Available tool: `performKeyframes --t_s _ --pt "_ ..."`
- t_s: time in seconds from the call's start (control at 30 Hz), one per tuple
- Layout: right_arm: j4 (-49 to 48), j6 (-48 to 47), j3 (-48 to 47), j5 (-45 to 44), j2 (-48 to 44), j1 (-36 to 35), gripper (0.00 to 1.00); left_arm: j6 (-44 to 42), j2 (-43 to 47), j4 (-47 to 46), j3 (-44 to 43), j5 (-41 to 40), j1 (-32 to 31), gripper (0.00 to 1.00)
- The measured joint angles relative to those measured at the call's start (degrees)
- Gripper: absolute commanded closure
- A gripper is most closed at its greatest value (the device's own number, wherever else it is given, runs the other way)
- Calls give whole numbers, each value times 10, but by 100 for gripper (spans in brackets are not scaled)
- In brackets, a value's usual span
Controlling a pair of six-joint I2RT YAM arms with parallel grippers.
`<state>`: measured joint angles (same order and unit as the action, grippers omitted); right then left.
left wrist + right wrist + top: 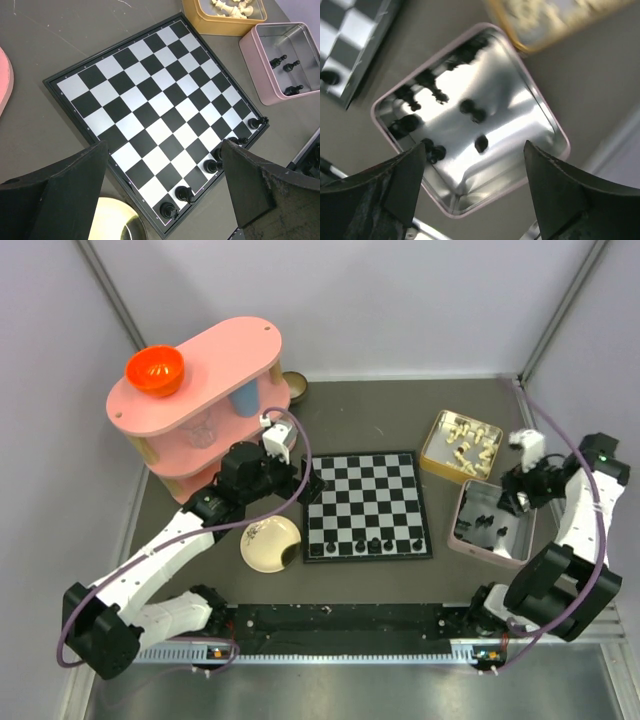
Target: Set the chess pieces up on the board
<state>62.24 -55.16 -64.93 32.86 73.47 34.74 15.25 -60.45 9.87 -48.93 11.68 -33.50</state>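
Note:
The board [368,502] lies mid-table, with several black chess pieces [372,543] standing along its near row. In the left wrist view the same row of chess pieces [184,193] runs along the board [150,100] edge. My left gripper [308,485] hangs open over the board's left side, and nothing sits between its jaws [164,145]. More black chess pieces [472,110] lie in the pink tin [540,112]. My right gripper [475,146] hovers open above that pink tin [519,536] and holds nothing; from above, the right gripper [512,498] is over the tin's far side.
A yellow tin [434,454] of cream-white chessmen sits behind the pink tin. A round cream plate [270,543] lies left of the board. A pink two-tier shelf [200,400] carrying an orange bowl [154,370] stands at the back left. Enclosure walls surround the table.

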Motion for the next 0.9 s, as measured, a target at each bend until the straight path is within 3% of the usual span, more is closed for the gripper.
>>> performKeyframes --t_s 0.13,0.27,0.53,0.9 --pt "66 -228 46 60 2 -89 24 0 -10 3 -7 3 1 1" --pt "67 -317 80 59 30 -161 31 0 -9 4 -11 2 1 1" --pt "-6 -373 116 16 77 -186 40 18 23 5 -10 -9 1 1" --pt "-95 -382 167 -19 103 -203 50 33 33 8 -5 -11 1 1"
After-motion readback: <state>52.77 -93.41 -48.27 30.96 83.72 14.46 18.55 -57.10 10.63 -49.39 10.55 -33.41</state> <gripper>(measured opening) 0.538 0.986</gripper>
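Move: The right hand is open above the pink box. Its likely target is a black piece lying by the box's left wall, about 11 cm to the hand's left, level with it fore and aft and some 13 cm below. The pink box's middle is about 3 cm left and 1 cm back; the yellow box of white pieces is some 21 cm ahead and 11 cm left. From the idle left hand that black piece is about 40 cm right, 3 cm back and 21 cm lower. Swinging left and already sinking, the right hand turns about 50 degrees counter-clockwise over the pink box, then drops almost straight down, some 12 cm in all, towards the black pieces by its left wall. The fingers narrow partway but stay open above the pieces, with no grip yet seen. The empty left hand rises about 2 cm. ##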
